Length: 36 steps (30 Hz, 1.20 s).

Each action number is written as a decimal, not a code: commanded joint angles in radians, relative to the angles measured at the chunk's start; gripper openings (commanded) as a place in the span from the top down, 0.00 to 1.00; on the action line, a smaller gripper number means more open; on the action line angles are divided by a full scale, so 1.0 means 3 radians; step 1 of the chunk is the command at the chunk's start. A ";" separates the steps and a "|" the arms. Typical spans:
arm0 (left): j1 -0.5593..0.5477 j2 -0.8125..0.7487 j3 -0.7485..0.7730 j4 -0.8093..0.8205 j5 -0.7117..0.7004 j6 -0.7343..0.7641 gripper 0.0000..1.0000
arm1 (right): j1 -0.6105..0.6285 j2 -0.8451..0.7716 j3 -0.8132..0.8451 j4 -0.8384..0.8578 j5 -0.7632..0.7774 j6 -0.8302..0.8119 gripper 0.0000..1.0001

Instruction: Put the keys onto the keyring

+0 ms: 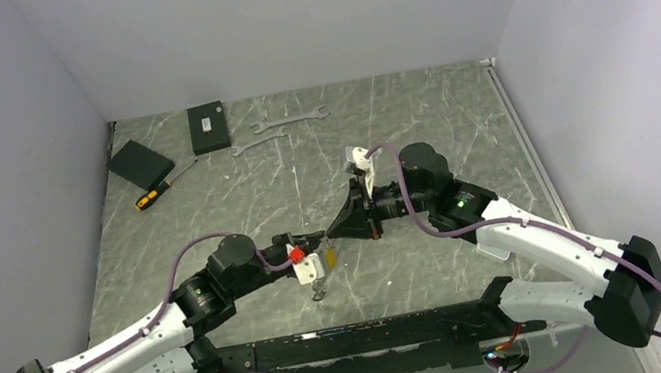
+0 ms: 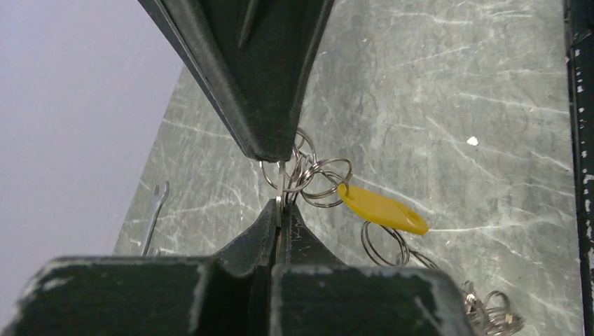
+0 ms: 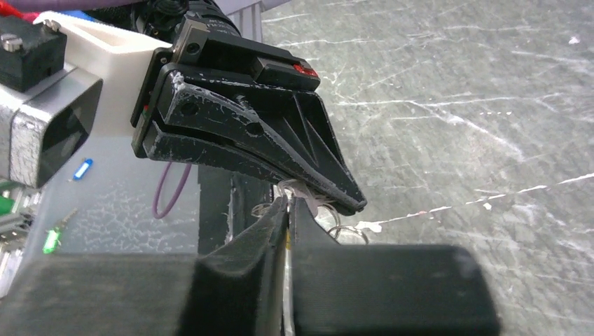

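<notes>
My left gripper (image 1: pixel 320 242) and right gripper (image 1: pixel 336 234) meet tip to tip above the table's middle. In the left wrist view my left gripper (image 2: pixel 280 207) is shut on a thin silvery ring of the keyring cluster (image 2: pixel 315 178). The right gripper (image 2: pixel 274 150) reaches in nearly level from the right to the same cluster. A flat yellow key (image 2: pixel 382 208) hangs from the rings, with more silvery loops (image 2: pixel 384 243) and small silvery pieces (image 2: pixel 490 315) trailing below. In the right wrist view my right gripper (image 3: pixel 288 204) is shut on a thin ring.
Two silver wrenches (image 1: pixel 292 119) (image 1: pixel 249 146) lie at the back, one also in the left wrist view (image 2: pixel 155 210). A black box (image 1: pixel 208 127), a black pad (image 1: pixel 139 163) and a yellow-handled screwdriver (image 1: pixel 162 187) lie at the back left.
</notes>
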 commanded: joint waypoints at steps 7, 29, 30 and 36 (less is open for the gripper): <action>0.0005 0.0079 0.0297 -0.0108 -0.1240 0.0123 1.00 | 0.0033 0.0091 0.0120 0.0002 0.0810 0.0046 0.26; 0.1153 0.1605 0.1091 0.0100 -0.1362 0.0237 1.00 | 0.0015 -0.0159 -0.0124 -0.0334 0.2984 0.0625 0.25; 0.1148 0.1699 0.1093 0.0131 -0.1274 0.0182 1.00 | 0.0011 -0.0176 -0.0135 -0.0371 0.3057 0.0673 0.24; 0.1023 0.2276 0.0974 0.0520 -0.1101 -0.0074 1.00 | -0.0033 -0.0295 -0.0229 -0.0512 0.3434 0.0832 0.22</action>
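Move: Around the closed left fingers the table's clear middle, where the keyring is being carried, lies roughly 19 cm ahead, 4 cm to the left and 20 cm below; the small wrench is some 39 cm ahead and 12 cm left, the long wrench about 45 cm ahead and 4 cm left. Just under the right fingertips hangs the keyring, its middle about 7 cm down, 1 cm back and 1 cm left; its yellow tag is 5 cm down, 2 cm back and level sideways. Letting go of the keyring, the right fingers open wide, then that hand clears out forward about 11 cm, rightward and a little down, turning clockwise. The left hand keeps its pinch and swings the keyring forward about 20 cm over the table's middle, first bearing left, then curving back right and starting to sink, turned some 40 degrees counter-clockwise. ##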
